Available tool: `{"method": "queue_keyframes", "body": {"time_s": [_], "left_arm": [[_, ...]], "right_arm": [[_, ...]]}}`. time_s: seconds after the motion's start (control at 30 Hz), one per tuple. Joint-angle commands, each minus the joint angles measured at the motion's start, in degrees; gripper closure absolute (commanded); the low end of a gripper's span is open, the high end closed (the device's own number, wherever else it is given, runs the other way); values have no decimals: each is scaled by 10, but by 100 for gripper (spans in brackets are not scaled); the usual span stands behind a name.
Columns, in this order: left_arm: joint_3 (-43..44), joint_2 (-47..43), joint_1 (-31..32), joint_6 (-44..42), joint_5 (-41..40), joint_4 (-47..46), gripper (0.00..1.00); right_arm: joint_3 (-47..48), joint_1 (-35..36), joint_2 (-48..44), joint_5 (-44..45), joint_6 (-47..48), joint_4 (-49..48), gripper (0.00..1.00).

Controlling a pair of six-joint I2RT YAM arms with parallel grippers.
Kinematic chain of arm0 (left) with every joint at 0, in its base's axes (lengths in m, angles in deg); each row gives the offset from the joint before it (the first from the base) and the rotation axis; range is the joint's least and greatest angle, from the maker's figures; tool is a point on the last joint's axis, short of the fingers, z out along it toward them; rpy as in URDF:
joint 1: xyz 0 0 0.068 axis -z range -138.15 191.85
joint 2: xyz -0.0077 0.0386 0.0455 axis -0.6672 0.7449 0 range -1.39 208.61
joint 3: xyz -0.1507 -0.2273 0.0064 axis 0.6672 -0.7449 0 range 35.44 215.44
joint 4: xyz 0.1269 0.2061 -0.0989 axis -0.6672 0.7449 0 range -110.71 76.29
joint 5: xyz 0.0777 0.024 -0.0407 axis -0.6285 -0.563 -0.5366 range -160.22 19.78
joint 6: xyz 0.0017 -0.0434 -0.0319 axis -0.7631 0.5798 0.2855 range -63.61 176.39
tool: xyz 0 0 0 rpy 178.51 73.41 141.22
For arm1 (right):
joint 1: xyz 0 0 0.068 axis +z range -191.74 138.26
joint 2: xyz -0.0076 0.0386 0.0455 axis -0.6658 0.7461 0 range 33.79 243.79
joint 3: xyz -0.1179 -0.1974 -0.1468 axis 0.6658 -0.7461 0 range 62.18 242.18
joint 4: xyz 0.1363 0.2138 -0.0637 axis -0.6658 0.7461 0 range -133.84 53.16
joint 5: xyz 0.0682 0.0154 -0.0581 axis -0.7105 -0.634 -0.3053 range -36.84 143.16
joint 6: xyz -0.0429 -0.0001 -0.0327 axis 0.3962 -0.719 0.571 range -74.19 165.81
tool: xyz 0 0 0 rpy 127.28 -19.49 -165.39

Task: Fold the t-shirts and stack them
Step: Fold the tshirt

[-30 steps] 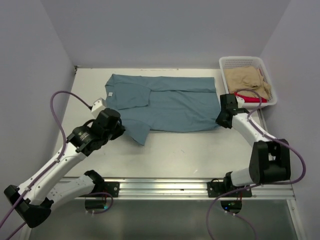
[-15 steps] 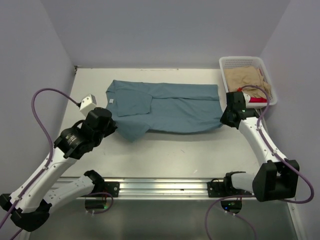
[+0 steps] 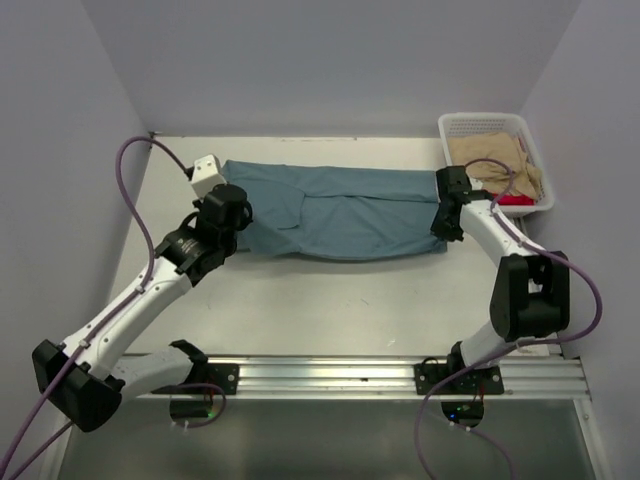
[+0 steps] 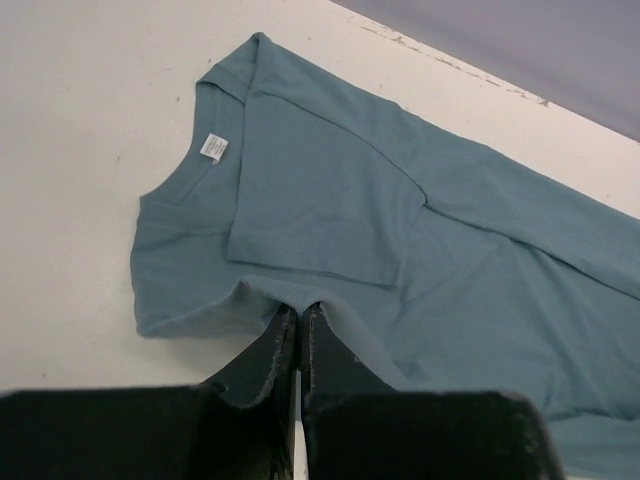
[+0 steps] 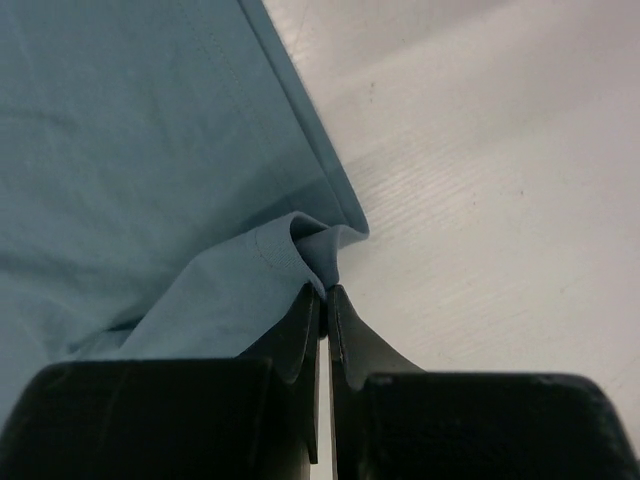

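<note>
The teal t-shirt (image 3: pixel 345 205) lies as a long band across the back of the table, collar and white label (image 4: pixel 211 147) at its left end. My left gripper (image 3: pixel 238 216) is shut on a pinch of its near edge beside the folded sleeve, seen in the left wrist view at the gripper's tips (image 4: pixel 300 310). My right gripper (image 3: pixel 443 220) is shut on the bunched hem corner (image 5: pixel 320 245) at the shirt's right end. A tan t-shirt (image 3: pixel 490 158) and a red t-shirt (image 3: pixel 515 200) lie in the basket.
A white mesh basket (image 3: pixel 445 125) stands at the back right corner, just beyond the right gripper. Grey walls close the table on the left, back and right. The arms' rail (image 3: pixel 330 370) runs along the near edge.
My left gripper has carried the shirt's near edge toward the back, so the shirt now shows as a narrower band. The left arm moved back and rose a little at the shirt's collar end.
</note>
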Motion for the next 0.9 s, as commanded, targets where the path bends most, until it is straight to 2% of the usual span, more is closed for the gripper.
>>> {"method": "queue_keyframes", "body": {"time_s": [0.0,0.3,0.53,0.87], "left_arm": [[-13,24,-48,-59,24,-134,100],[-10,105,-98,-103,52,-234,100],[25,182,-148,-124,92,-269,100],[65,252,-181,-133,127,-322,100]], "right_arm": [[52,-2,30,23,-2,-28,100],[152,-2,112,46,2,-12,100],[216,-2,174,57,5,2,100],[259,-3,215,56,3,9,100]]}}
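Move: Both hands still hold the t-shirt's near side. Its far edge lies about 24 cm ahead and 3 cm right of the right hand, and some 5 cm below it. The basket stands roughly 23 cm ahead of that hand and 18 cm to its right. From the higher left hand, the far corner is about 27 cm ahead, 7 left and 20 below; the collar tag is 16 ahead and 8 left, and the folded sleeve 13 ahead and 5 right. Forward together, both hands carry the pinched near side of the t-shirt towards its far edge. The left travels about 13 cm while sinking some 6, drifting slightly left; the right goes about 10 cm, nearly level and low over the shirt, slowing as it comes up beside the basket. Fingers stay shut on the cloth and the wrists barely turn. ##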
